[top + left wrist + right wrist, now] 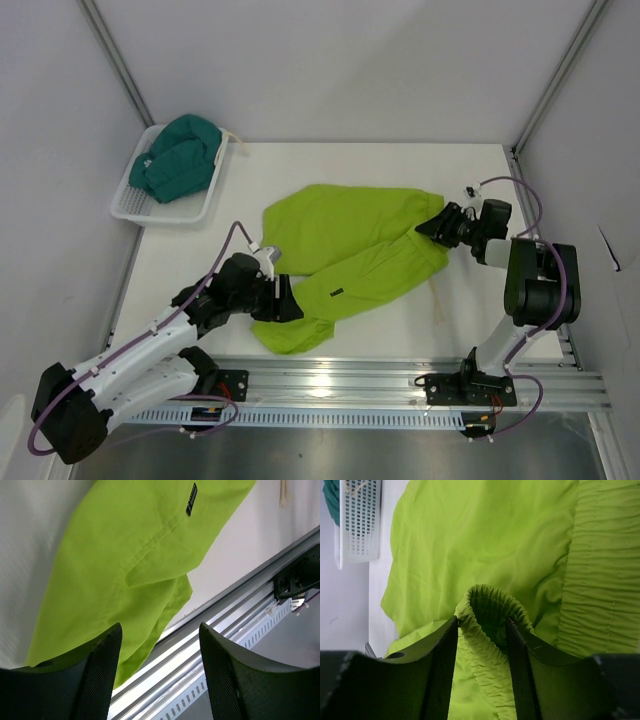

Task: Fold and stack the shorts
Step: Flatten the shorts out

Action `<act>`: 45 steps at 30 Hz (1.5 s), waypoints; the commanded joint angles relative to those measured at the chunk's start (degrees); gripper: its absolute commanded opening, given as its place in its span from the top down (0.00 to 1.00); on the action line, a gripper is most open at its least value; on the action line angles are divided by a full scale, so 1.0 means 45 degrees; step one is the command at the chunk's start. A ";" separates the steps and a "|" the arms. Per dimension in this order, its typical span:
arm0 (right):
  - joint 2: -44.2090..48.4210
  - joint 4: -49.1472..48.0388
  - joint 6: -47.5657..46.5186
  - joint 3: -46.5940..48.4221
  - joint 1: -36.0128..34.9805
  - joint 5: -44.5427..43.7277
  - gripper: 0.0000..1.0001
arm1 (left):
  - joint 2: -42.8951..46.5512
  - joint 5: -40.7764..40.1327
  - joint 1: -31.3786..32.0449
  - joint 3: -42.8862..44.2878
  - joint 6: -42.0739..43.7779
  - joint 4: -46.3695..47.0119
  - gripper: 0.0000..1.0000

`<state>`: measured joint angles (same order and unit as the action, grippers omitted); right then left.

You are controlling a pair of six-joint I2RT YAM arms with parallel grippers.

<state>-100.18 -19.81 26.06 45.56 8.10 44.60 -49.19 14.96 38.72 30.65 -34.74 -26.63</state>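
The lime green shorts (pixel 350 240) lie spread across the middle of the table, their small dark logo (pixel 337 292) on the near leg. My right gripper (pixel 435 226) is at their right end, closing on a bunched loop of the elastic waistband (pixel 490 600) that touches both pads. My left gripper (pixel 290 305) hovers at the near left leg hem, open, with green cloth and the rail showing between its fingers (pixel 100 670); green cloth (pixel 125 555) lies beside and under the left finger. The dark teal shorts (pixel 180 155) sit crumpled in the basket.
The white mesh basket (pixel 125 205) stands at the table's far left corner, also in the right wrist view (pixel 360 525). An aluminium rail (pixel 400 375) runs along the near edge. Grey walls enclose the table (pixel 470 180) on three sides.
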 commanded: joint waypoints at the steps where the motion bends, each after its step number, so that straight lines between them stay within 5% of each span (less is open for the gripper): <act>1: 0.0894 -0.1143 -0.0206 -0.0358 -0.0159 0.0480 0.55 | 0.0345 -0.0511 0.0067 0.0493 -0.0404 -0.0488 0.34; 11: 0.0681 -0.2140 0.0105 -0.0554 -0.0589 0.0970 1.00 | -0.0026 -0.1138 0.0048 0.0512 -0.0502 -0.0293 0.33; 30: 0.0212 -0.5085 0.4128 -0.2719 0.2729 -0.1571 1.00 | 0.0325 -0.2035 -0.0713 0.1371 0.0220 -0.0975 0.28; 45: -0.0296 -0.5928 0.4793 -0.2820 0.2868 -0.1181 1.00 | 0.1420 -0.2640 -0.0948 -0.0484 -0.1733 -0.0606 0.31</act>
<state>-100.77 -42.92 47.00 32.84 20.75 39.88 -42.65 4.60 34.89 29.06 -39.90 -31.35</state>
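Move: The gathered waistband fold stands up between the right hand's open fingertips, only about 1 cm ahead of the hand, 1 cm to its left and 1 cm lower. The flat stretch of waistband lies some 6 cm ahead of that hand and 4 cm to its right, and the black tag about 20 cm back and 20 cm left, both a few centimetres lower. From the left hand, the waistband fold is roughly 24 cm ahead and 32 cm to the right. The right hand shuts its half-open fingers on the waistband fold, pinching it while easing about 2 cm to the left and up, then drags the fold some 11 cm to the right, sinking about 3 cm on the way and swinging the wrist roughly 30 degrees clockwise before holding still there, still shut. The left hand, fingers kept wide open and gripping nothing, drifts about 4 cm to its left and a little forward beside the near leg, turning some 15 degrees counter-clockwise. ##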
